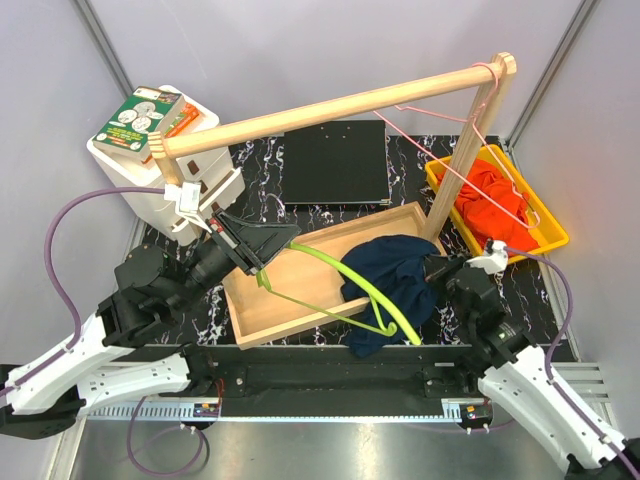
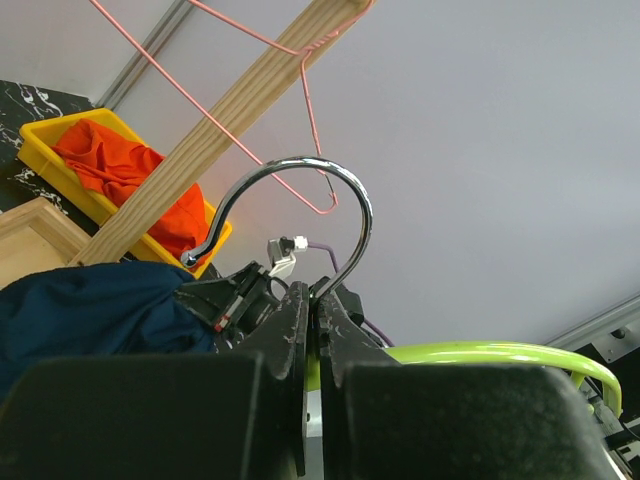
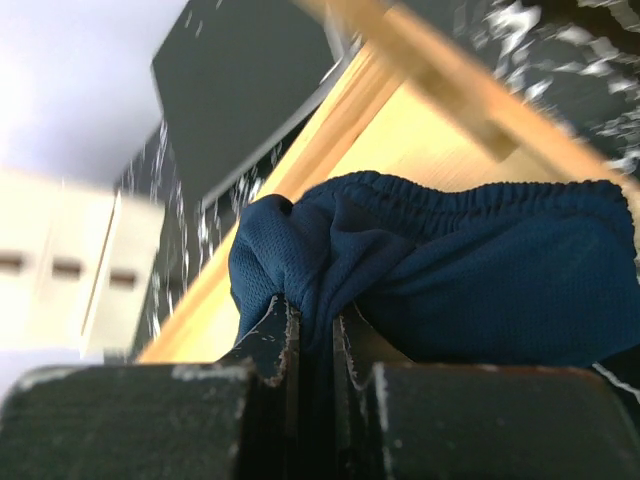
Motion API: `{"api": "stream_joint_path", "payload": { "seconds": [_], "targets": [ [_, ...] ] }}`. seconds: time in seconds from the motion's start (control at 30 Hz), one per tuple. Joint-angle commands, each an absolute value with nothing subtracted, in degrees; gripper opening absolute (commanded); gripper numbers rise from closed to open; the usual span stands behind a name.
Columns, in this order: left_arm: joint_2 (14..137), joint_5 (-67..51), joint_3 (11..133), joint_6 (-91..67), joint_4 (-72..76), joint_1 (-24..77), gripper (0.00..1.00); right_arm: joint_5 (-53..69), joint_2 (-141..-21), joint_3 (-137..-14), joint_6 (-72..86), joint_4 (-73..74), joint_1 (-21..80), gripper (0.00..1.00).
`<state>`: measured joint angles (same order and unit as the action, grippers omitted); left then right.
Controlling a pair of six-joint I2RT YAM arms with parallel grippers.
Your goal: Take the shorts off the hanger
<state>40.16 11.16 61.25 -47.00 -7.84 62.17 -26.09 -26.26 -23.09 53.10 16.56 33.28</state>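
Note:
The dark navy shorts point(image 1: 390, 275) hang bunched from my right gripper, free of the yellow-green hanger point(image 1: 385, 300), over the wooden tray point(image 1: 290, 310). My left gripper point(image 1: 270, 250) is shut on the hanger's neck, just below its chrome hook point(image 2: 300, 200); its jaws point(image 2: 318, 305) pinch the metal stem. My right gripper point(image 1: 432, 268) is shut on a fold of the navy shorts point(image 3: 450, 260), with cloth squeezed between the fingertips point(image 3: 315, 320). The orange shorts point(image 1: 495, 205) lie in the yellow bin point(image 1: 550, 235) at the right, off any hanger.
A wooden rack point(image 1: 340, 105) spans the table, and its post point(image 1: 465, 150) stands between tray and bin. A pink wire hanger point(image 1: 470, 125) hangs empty on it. A black pad point(image 1: 335, 165) lies behind the tray. A white box point(image 1: 150, 185) with a green packet stands back left.

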Motion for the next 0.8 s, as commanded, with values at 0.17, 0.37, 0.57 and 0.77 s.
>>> {"api": "stream_joint_path", "payload": {
  "seconds": [0.17,0.37,0.57,0.77],
  "targets": [
    [38.32,11.69,62.31,-47.55,-6.06,61.96,0.0,-11.35,-31.11,-28.2,54.41,12.83,9.34,0.0],
    [37.79,11.87,62.14,-47.72,-6.59,61.96,0.0,8.85,-35.85,-29.09,56.07,7.83,-15.34,0.0],
    [38.85,10.46,63.98,-45.8,-8.26,62.05,0.0,27.31,-39.28,-32.07,57.12,3.44,-37.04,0.0],
    [40.07,8.53,64.07,-43.77,-7.91,62.05,0.0,37.8,-46.58,-39.97,60.82,-2.55,-46.32,0.0]
  ]
}}
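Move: Over the tray's right end, the right hand already grips the bunched navy shorts; the middle of the yellow bin lies about 18 cm ahead of this hand, 20 cm to its right and 12 cm below. The foot of the rack's right upright stands some 12 cm ahead and 3 cm to the right, 13 cm lower; the wooden tray's middle is roughly 3 cm ahead, 26 cm left, 15 cm lower. From the left hand the yellow bin is about 30 cm ahead, 58 cm right and 42 cm below. Sweeping the held navy shorts fast to the right, the right hand carries them about 20 cm past the front of the rack's right upright towards the yellow bin, easing only slightly forward early on and rising a few centimetres at the end. Its wrist turns clockwise and rolls left side up, some 25 degrees each, while the fingers keep their pinch on the cloth. ##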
